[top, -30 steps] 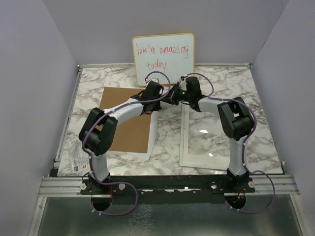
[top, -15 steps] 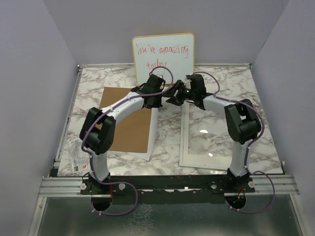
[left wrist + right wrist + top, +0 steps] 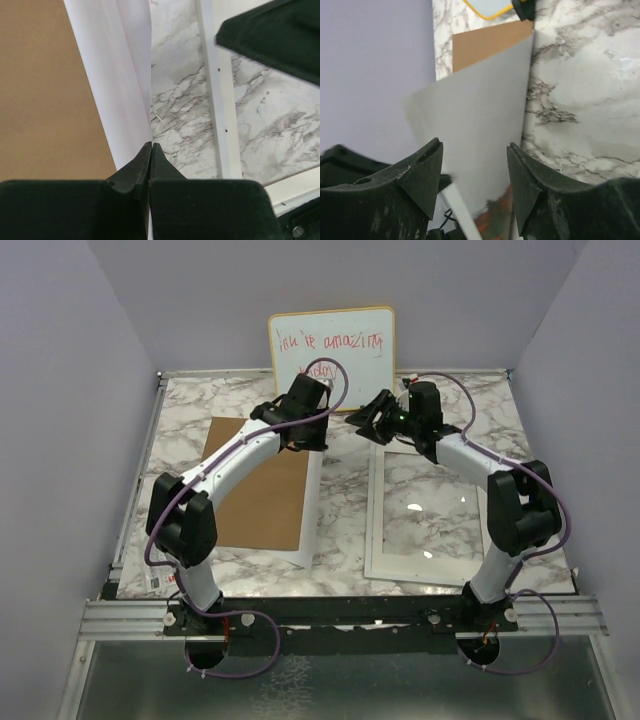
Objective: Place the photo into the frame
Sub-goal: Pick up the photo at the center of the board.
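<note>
The photo [image 3: 125, 75] is a white sheet running away from my left gripper [image 3: 151, 145], which is shut on its edge. Seen from above, that gripper [image 3: 305, 430] hangs over the gap between the brown board and the frame [image 3: 372, 520]. In the right wrist view the photo [image 3: 485, 110] shows its plain white back, tilted, with red-orange at its lower end. My right gripper [image 3: 475, 145] is open, with the sheet beyond its fingertips and nothing between them. It [image 3: 370, 423] hovers over the frame's far left corner. The frame's white rim [image 3: 212, 85] lies flat on the marble.
A brown backing board [image 3: 255, 490] lies left of centre over the marble. A whiteboard [image 3: 332, 350] with red writing leans on the back wall just behind both grippers. A clear plastic bag [image 3: 155, 565] sits at the near left edge. Walls enclose three sides.
The right gripper has opened, let go of the photo and drawn back to the right. The left arm, still shut on the photo, has risen.
</note>
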`<state>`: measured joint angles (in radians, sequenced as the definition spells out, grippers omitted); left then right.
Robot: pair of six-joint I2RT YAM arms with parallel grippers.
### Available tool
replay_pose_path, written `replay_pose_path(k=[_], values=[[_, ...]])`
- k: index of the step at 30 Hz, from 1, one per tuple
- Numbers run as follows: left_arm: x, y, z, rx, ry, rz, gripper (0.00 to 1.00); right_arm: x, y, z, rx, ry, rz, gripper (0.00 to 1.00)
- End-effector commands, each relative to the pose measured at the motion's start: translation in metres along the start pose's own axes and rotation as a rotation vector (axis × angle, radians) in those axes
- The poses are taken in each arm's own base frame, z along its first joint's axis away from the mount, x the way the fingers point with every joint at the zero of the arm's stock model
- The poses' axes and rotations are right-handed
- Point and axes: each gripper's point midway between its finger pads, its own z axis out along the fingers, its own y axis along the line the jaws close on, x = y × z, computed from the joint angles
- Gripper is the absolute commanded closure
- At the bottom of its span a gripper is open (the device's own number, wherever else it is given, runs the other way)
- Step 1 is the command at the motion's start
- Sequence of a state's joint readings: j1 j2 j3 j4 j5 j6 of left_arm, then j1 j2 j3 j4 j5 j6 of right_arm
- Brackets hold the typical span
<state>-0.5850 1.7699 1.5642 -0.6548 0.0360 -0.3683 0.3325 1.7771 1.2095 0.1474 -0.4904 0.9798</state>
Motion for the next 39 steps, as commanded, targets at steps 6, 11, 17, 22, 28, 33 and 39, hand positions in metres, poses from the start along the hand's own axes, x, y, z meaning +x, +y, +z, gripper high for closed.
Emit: replay_pose_path(k=[6, 11, 17, 22, 28, 33, 39], values=[[-0.036, -0.039, -0.068, 0.156, -0.088, 0.050, 1.00, 0.011, -0.042, -0.012, 0.166, -0.026, -0.021, 0.41], [-0.042, -0.044, -0.095, 0.184, -0.127, 0.083, 1.00, -0.001, -0.043, -0.019, 0.203, -0.083, -0.029, 0.41], [-0.058, -0.054, -0.127, 0.226, -0.205, 0.116, 1.00, -0.006, -0.048, -0.025, 0.233, -0.111, -0.022, 0.41], [-0.071, -0.058, -0.142, 0.235, -0.254, 0.112, 1.00, -0.005, -0.049, -0.025, 0.228, -0.102, -0.028, 0.41], [-0.089, -0.066, -0.162, 0.255, -0.319, 0.112, 1.00, -0.004, -0.055, -0.030, 0.263, -0.100, -0.026, 0.41], [-0.108, -0.079, -0.195, 0.309, -0.401, 0.123, 1.00, -0.012, -0.079, -0.035, 0.383, -0.118, -0.020, 0.41], [-0.121, -0.078, -0.228, 0.299, -0.492, 0.130, 1.00, -0.004, -0.138, -0.042, 0.673, 0.000, -0.087, 0.44]])
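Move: The left hand already pinches the photo by its edge; from this hand the frame's middle lies about 26 cm to the right, 9 cm back and 11 cm below, with the brown board's middle some 15 cm left, 3 cm back and equally far down, and the whiteboard about 15 cm ahead and 3 cm right, roughly level in height. The open right hand has the frame's middle about 17 cm right, 15 cm back and 12 cm below. The left hand keeps its fingers shut on the photo's edge and hoists it about 22 cm almost straight up from the brown board, drawing back some 3 cm while the fingertips tip upward about 20 degrees and the hand's left side rolls down. The right hand, still open and clear of the photo, goes some 7 cm to the right and 6 cm down in two dips with a small rise between, towards the frame's far left corner, rolling its left side down about 20 degrees and turning slightly clockwise. ##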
